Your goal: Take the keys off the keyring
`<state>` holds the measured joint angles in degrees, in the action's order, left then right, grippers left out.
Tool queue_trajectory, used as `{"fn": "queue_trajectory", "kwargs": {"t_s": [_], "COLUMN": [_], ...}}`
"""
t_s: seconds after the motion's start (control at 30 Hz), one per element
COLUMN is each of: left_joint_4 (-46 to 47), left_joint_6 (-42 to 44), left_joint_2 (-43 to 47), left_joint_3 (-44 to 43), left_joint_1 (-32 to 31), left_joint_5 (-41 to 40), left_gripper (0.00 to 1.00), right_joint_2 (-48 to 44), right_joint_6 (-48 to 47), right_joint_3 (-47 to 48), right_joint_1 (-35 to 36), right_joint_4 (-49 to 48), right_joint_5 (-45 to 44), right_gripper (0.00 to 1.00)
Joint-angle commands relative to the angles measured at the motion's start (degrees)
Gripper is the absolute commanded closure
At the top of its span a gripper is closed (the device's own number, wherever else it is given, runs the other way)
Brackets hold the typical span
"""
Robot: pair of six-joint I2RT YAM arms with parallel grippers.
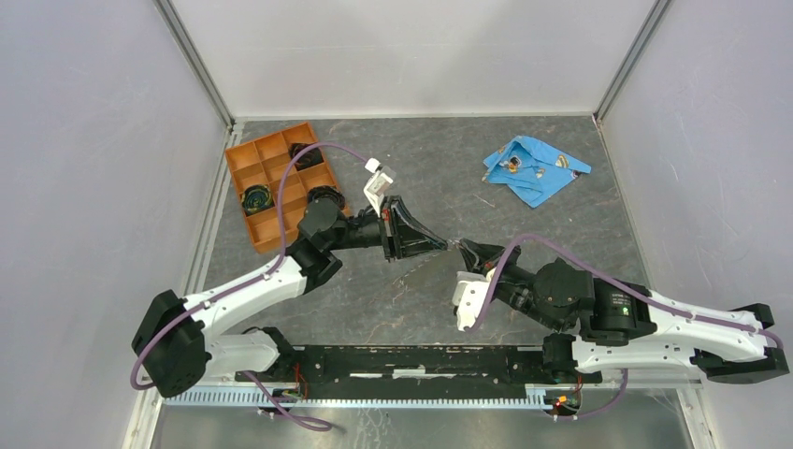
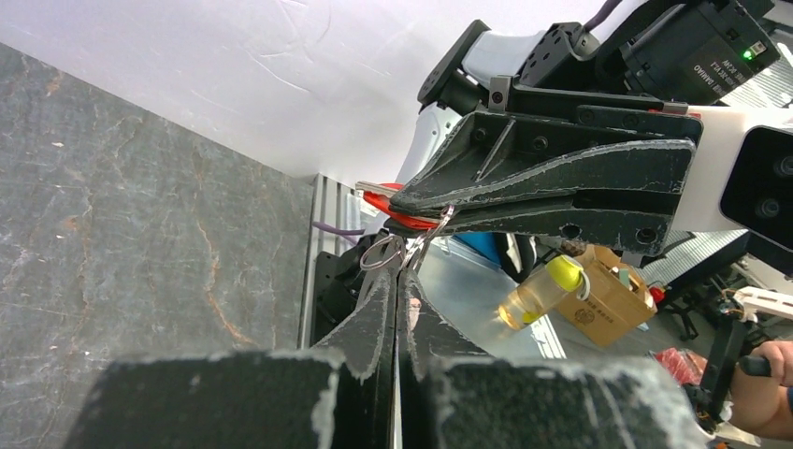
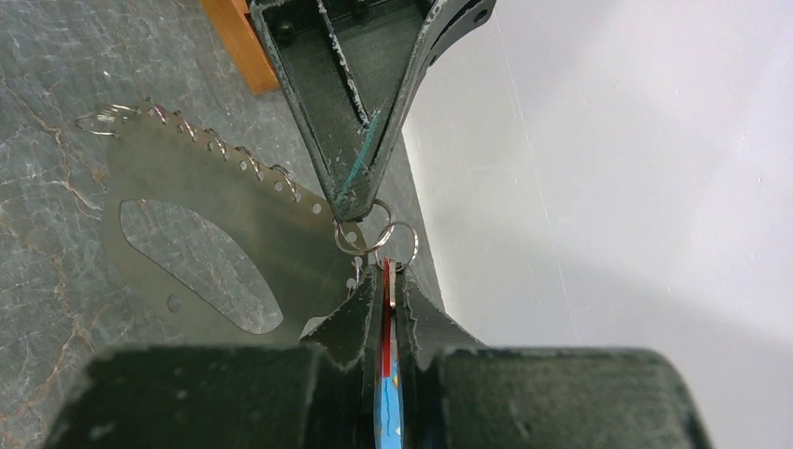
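My two grippers meet tip to tip above the middle of the table. My left gripper (image 1: 441, 245) (image 2: 402, 269) is shut on the keyring (image 2: 378, 253), a thin silvery wire loop at its fingertips. My right gripper (image 1: 461, 247) (image 3: 385, 271) is shut on the red-headed key (image 3: 384, 299), which shows as a red sliver between its fingers. In the left wrist view the key's red head (image 2: 379, 199) sticks out of the right gripper's tips. In the right wrist view two linked wire loops (image 3: 361, 236) hang between the left gripper's tips (image 3: 353, 201) and the key.
An orange compartment tray (image 1: 271, 192) with black coiled rings stands at the back left. A blue cloth (image 1: 533, 168) with printed coloured pictures lies at the back right. A flat grey plate with an oval cut-out (image 3: 187, 243) hangs in the air below the grippers.
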<state>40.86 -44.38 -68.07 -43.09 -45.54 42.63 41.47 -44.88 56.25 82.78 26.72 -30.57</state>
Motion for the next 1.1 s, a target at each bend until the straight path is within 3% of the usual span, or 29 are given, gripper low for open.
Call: {"fn": "queue_trajectory", "kwargs": {"t_s": [0.0, 0.17, 0.3, 0.47, 0.73, 1.07], "left_joint_4": [4.1, 0.4, -1.6, 3.2, 9.7, 16.4], "left_joint_6": [-4.0, -1.9, 2.6, 9.4, 19.6, 25.1], "left_joint_2": [-0.7, -1.4, -0.8, 2.5, 5.4, 4.6], "left_joint_3": [-0.7, -1.8, -1.4, 1.6, 3.9, 3.3], "left_joint_1": [0.4, 0.5, 0.4, 0.1, -0.5, -1.2], "left_joint_5": [0.6, 0.3, -0.7, -1.7, 0.4, 3.6], "left_gripper": [0.98, 0.97, 0.83, 0.68, 0.65, 0.63], "right_joint_2": [0.0, 1.5, 1.4, 0.6, -1.6, -4.8], "right_joint_6": [-0.3, -0.5, -0.8, -1.0, -0.9, 0.6], "right_joint_3": [1.0, 1.9, 1.8, 1.6, 1.8, 3.1], "right_joint_1": [0.5, 0.9, 1.2, 1.4, 1.6, 1.7], "right_joint_4": [-1.5, -1.7, -3.1, -4.8, -6.0, -5.6], "right_joint_5": [-1.4, -1.6, -1.2, 0.6, 5.4, 14.5], "right_gripper": [0.99, 0.99, 0.99, 0.99, 0.99, 0.99]}}
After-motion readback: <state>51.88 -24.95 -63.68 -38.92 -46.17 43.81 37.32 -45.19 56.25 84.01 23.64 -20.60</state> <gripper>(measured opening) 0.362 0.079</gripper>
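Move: The left hand is shut on a split ring of the keyring, which lies right at its tips, about 1 cm to the right and 1 cm up. The red key is some 4 cm to its right, 1 cm ahead and 2 cm above; the holed metal plate hangs about 4 cm back, 2 cm left and 7 cm below. The right hand holds the red key in its tips, with the split ring about 1 cm back, 3 cm left and 1 cm below that hand. The left hand dips about 1 cm, opens its fingers to roughly a third and lets go of the split ring, then turns back to rise some 3.5 cm while easing back and left, rolling nearly 30 degrees about its rightward-pointing fingers so its forward side comes up. The right hand keeps its pinch on the red key, sinks slightly and shifts a little left, then lifts about 3 cm and draws back 3 cm, turning some 10 degrees counter-clockwise. ##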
